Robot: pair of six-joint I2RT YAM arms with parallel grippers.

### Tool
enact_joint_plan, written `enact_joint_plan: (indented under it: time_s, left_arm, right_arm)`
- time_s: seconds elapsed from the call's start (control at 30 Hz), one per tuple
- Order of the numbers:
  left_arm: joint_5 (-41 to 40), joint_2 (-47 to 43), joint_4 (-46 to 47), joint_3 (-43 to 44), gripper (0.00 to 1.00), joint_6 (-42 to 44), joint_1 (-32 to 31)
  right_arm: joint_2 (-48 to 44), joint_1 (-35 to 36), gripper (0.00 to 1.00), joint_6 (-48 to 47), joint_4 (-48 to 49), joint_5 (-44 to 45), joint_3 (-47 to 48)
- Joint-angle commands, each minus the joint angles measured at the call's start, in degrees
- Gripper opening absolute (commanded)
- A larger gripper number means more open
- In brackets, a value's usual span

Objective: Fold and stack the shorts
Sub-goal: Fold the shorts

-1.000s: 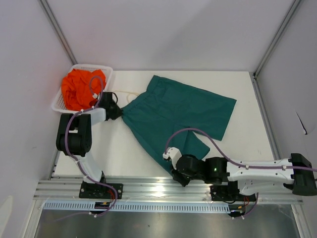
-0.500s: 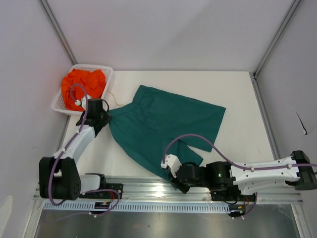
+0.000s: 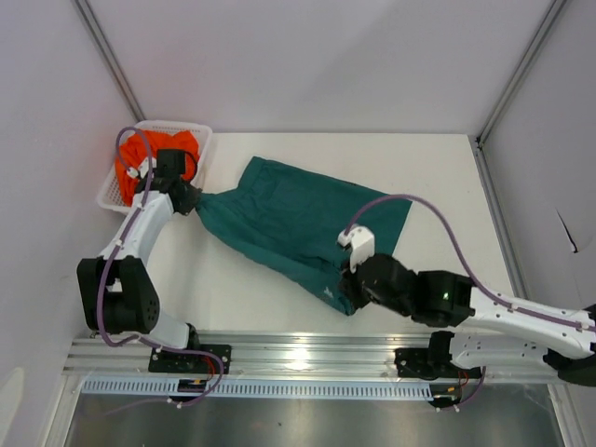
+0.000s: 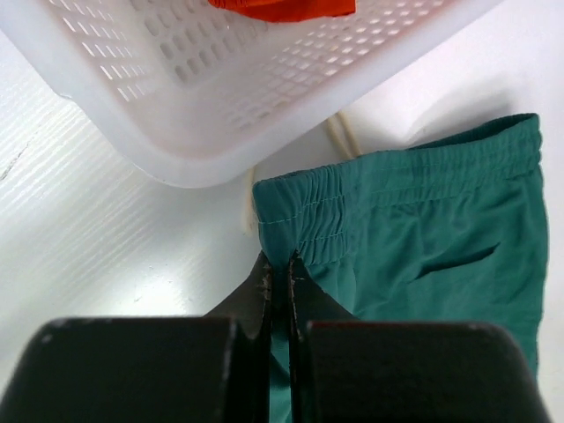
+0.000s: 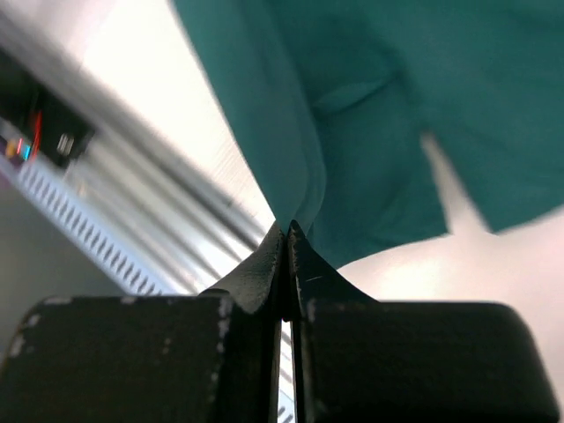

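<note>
The dark teal-green shorts lie stretched across the table between both arms. My left gripper is shut on their elastic waistband corner, right beside the basket. My right gripper is shut on a leg hem of the same shorts, near the table's front edge, with the cloth lifted there. The orange shorts lie crumpled in the white basket; the left wrist view shows only a sliver of them.
The white mesh basket stands at the table's back left corner, close to my left fingers. A pale drawstring trails out beside the basket. An aluminium rail runs along the near edge. Grey walls enclose the table.
Both grippers kept hold of the teal shorts. The left arm drew the waistband left and back toward the basket; the right arm swung its hem right and away from the rail, stretching the cloth.
</note>
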Motion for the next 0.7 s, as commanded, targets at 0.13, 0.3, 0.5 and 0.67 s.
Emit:
enact_joint_plan:
  time_s: [0.13,0.3,0.5,0.67]
  left_arm:
    - [3.8,1.8,-3.9,8.1,0.00,-5.5,1.1]
    - [5.9,3.9,-5.0,13.8,0.00,-7.9,1.0]
    - [6.5,3.8,-6.8,18.7,0.00,-9.5,0.9]
    - [6.5,0.2,-6.1,16.9,0.00,-8.8,1.0]
  right_arm:
    - [1.0,-16.7,0.00,-3.0,-4.8,0.0,8.2]
    - [3.8,-27.4,0.00,-5.3,-2.0,-3.9,9.8]
    - [5.0,-30.7,0.00,-8.6,0.5,-6.7,12.2]
    - [3.5,-30.4,0.00,-10.7,1.6,-13.2,12.9]
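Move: Both hands already grip the green shorts. The part still lying flat has its middle roughly 29 cm ahead and 9 cm left of the right hand, about 20 cm below it; the far right corner is some 31 cm ahead and 15 cm right. From the left hand, that flat part is about 3 cm ahead, 31 cm right and 14 cm below; the white basket is roughly 14 cm ahead and 10 cm left, its middle some 9 cm lower. Forward and somewhat to its right the right hand sweeps its pinched edge towards the flat part, about 12 cm out with a small rise, slowing near the end and turning some 20 degrees clockwise. The left hand, still holding the waistband end beside the basket, lifts it about 7 cm while easing forward 4 cm and tilting slightly. Both grippers stay shut. ##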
